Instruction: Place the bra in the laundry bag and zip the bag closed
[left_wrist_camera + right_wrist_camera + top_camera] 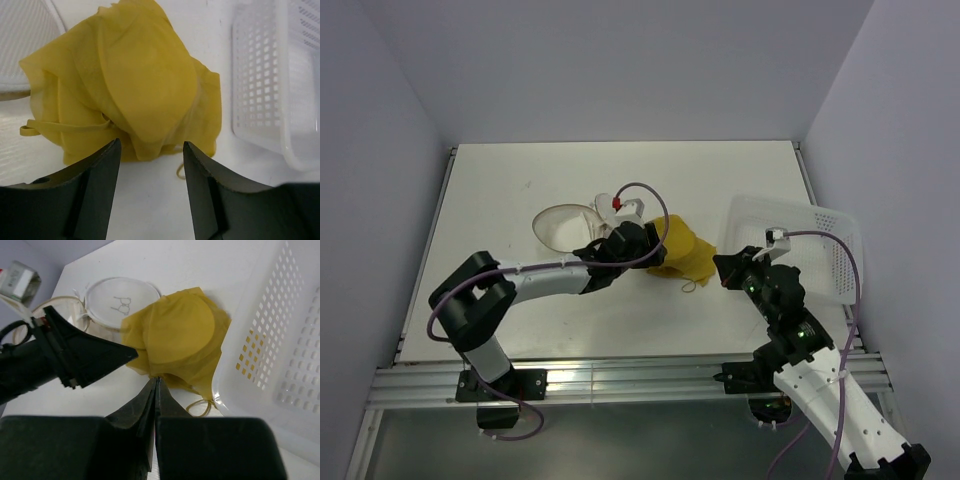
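The mustard-yellow bra (682, 255) lies bunched on the white table between the round white mesh laundry bag (565, 226) and a white basket. My left gripper (642, 240) sits at the bra's left side. In the left wrist view it (151, 150) is open, its fingertips (111, 150) just short of the bra (135, 80), with bare table between them. My right gripper (156, 378) is shut, its tips in the air just short of the right edge of the bra (175, 330). The laundry bag (120, 302) lies open to the left of the bra. A thin strap loop (200, 407) trails on the table.
A white perforated plastic basket (810, 250) stands at the right, its rim (222, 390) just clear of the bra. The left arm's dark finger (85, 357) reaches in close to my right gripper's tips. Light walls enclose the table on three sides.
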Robot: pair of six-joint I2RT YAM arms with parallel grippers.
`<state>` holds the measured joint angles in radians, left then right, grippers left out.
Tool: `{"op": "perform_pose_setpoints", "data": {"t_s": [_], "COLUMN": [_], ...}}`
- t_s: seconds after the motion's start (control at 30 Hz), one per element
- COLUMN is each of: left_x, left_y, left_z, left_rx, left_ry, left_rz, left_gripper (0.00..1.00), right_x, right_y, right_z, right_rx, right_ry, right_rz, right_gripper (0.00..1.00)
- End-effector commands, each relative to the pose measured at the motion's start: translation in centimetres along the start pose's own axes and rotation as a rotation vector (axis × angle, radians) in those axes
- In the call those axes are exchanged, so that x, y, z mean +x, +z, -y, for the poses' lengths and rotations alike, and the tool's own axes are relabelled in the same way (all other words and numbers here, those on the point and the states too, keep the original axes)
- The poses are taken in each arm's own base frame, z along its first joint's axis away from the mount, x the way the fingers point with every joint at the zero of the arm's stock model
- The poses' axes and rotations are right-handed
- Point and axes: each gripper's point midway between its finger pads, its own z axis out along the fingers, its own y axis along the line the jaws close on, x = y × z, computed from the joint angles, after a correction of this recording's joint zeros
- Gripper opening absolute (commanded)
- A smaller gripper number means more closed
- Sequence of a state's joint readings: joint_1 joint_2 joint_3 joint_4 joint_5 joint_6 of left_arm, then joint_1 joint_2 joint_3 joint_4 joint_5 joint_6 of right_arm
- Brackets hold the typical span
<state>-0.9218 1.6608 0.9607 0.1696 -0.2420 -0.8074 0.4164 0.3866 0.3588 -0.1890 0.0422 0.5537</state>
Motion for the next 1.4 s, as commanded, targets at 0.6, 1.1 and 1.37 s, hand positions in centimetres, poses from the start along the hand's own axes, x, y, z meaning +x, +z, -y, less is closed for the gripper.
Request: {"op": "perform_pose_setpoints", "data": {"t_s": [0.6,1.1,1.37], "left_x": [0.6,-4.4,-7.7], "left_y": [4.9,-5.6,-16.3], "left_z": [1.1,7.4,8.5], "left_rx": [0.023,0.299,0.48], "left_ry": [-0.101,-0.083,-0.126], "left_rz": [0.054,0.151,0.229], "left_gripper": [0.38,0.0,0.0], "right_x": [0.0,-2.9,-5.7], "right_y": [0.2,-1.1,-2.5], "right_z": [-0.9,-4.7,-9.2], "right_rx": [-0.063,-0.196,-0.359], "right_ry": [-0.009,-0.036,-0.117], "right_rz": [0.018,0.05,0.043], "right_gripper": [0.05,0.65,0.82]}}
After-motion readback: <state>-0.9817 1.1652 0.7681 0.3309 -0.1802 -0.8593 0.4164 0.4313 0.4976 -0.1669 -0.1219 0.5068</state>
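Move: The bra lies crumpled on the table some 8 cm ahead of the open left hand, 5 cm to its right and 7 cm below. The open laundry bag stands about 23 cm to that hand's left and 9 cm ahead, its middle a little lower than the fingers; the white basket is some 33 cm to its right, about 9 cm ahead. From the shut right hand the bra lies roughly 16 cm ahead, 8 cm left and 14 cm down. The bra's near edge is pinched by the left hand, which sinks about 5 cm with a small reach forward and right, shuts, then lifts the cloth some 20 cm while drawing back and slightly left, the wrist rolling right side up and the fingertips tipping upward. Late on, the right hand rises about 6 cm, easing left, and opens wide facing the bra. ##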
